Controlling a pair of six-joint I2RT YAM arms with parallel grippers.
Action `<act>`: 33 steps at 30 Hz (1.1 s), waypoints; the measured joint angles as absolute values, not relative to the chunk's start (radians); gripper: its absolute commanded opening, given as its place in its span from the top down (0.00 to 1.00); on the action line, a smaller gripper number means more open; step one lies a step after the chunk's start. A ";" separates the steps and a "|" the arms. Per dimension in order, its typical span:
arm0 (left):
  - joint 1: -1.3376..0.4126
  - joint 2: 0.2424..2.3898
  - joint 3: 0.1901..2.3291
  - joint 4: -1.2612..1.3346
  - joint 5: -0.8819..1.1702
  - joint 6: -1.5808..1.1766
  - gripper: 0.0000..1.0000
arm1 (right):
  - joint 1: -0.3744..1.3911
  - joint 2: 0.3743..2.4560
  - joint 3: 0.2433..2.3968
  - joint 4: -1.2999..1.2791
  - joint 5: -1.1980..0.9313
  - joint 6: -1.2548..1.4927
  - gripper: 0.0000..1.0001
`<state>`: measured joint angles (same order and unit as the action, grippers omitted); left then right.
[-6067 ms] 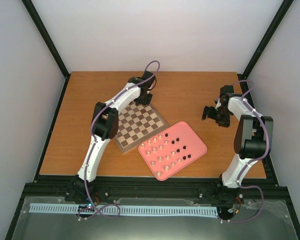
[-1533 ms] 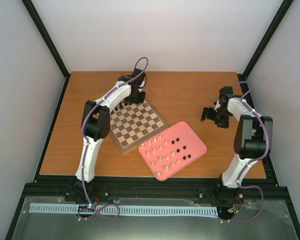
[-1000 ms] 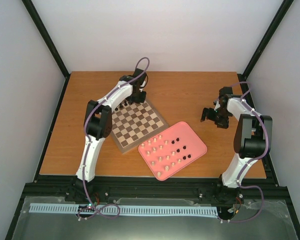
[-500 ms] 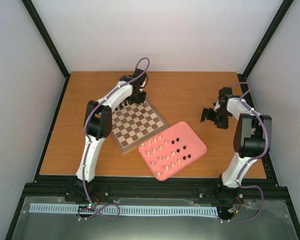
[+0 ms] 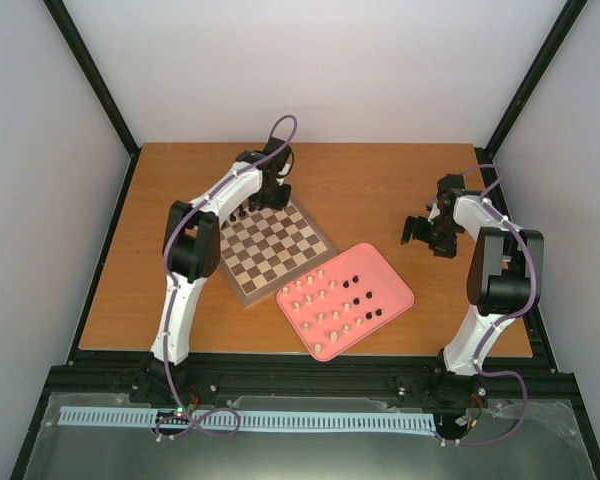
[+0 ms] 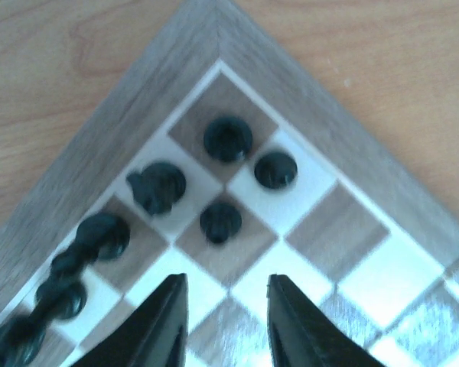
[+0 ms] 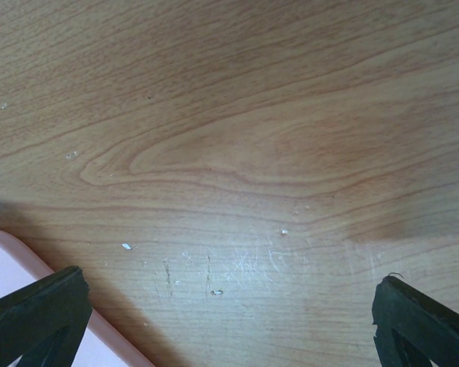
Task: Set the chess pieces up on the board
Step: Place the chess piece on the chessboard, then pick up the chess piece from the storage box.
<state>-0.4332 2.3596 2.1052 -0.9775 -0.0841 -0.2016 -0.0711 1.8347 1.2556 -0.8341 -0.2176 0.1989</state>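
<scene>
The board (image 5: pixel 280 245) lies left of centre, and its far corner (image 6: pixel 138 92) fills the left wrist view. Several dark chess pieces (image 6: pixel 228 138) stand on the squares round that corner, more trailing along the left edge (image 6: pixel 61 294). My left gripper (image 6: pixel 226 279) hovers over the board (image 5: pixel 258 200), its jaws a little apart with nothing between them. The nearest dark piece (image 6: pixel 220 222) stands just beyond the fingertips. My right gripper (image 7: pixel 226 279) hangs wide open over bare wood (image 5: pixel 417 228), holding nothing.
A pink tray (image 5: pixel 385 268) sits right of the board with several cream pieces (image 5: pixel 315 300) and dark pieces (image 5: pixel 365 295) on it. Its corner (image 7: pixel 8 260) shows in the right wrist view. Black frame rails edge the wooden table (image 5: pixel 380 180).
My left gripper's jaws have parted, leaving a dark piece standing on the board near the far corner. The left arm shifted slightly. The right arm has not moved.
</scene>
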 measured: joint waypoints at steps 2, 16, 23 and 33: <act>-0.437 2.312 2.056 -0.984 -0.076 -0.198 0.54 | -0.071 1.835 1.256 -0.834 -0.218 0.199 0.00; -0.724 1.916 1.767 -0.987 -0.034 -0.160 0.37 | -0.071 1.835 1.258 -0.835 -0.218 0.199 0.00; -0.881 2.047 1.761 -0.986 0.028 -0.102 0.37 | -0.071 1.835 1.265 -0.834 -0.218 0.199 0.00; -0.934 2.180 1.908 -0.995 0.093 -0.073 0.38 | -0.071 1.835 1.265 -0.834 -0.218 0.199 0.00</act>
<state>-0.9340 2.1799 1.9079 -0.9955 0.0925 -0.0731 -0.0711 1.8347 1.2648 -0.8341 -0.2180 0.1986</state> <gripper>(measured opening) 0.629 1.000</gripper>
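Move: Back near the tray's far-left end, the nearest pair of black pawns stands about 20 cm back and 22 cm right of the left hand, some 4 cm lower. The next black pair is 4 cm farther back and 3 cm farther right than that pair; a white pawn stands 1 cm back and 5 cm left of it. The pawn just set on the board is 1 cm ahead, 2 cm below. From the right hand the first pair lies about 10 cm back, 23 cm left and 2 cm below. Backing up off the pawn just placed, the left hand opens its fingers from about a quarter to nearly two thirds and arcs over the board, about 20 cm back and 20 cm right, rising 10 cm before sinking 8 to 9 cm over the tray. The wrist swings some 40 degrees clockwise; at the end the hand drifts right, barely rising, above the nearest black pawns and touching none. ##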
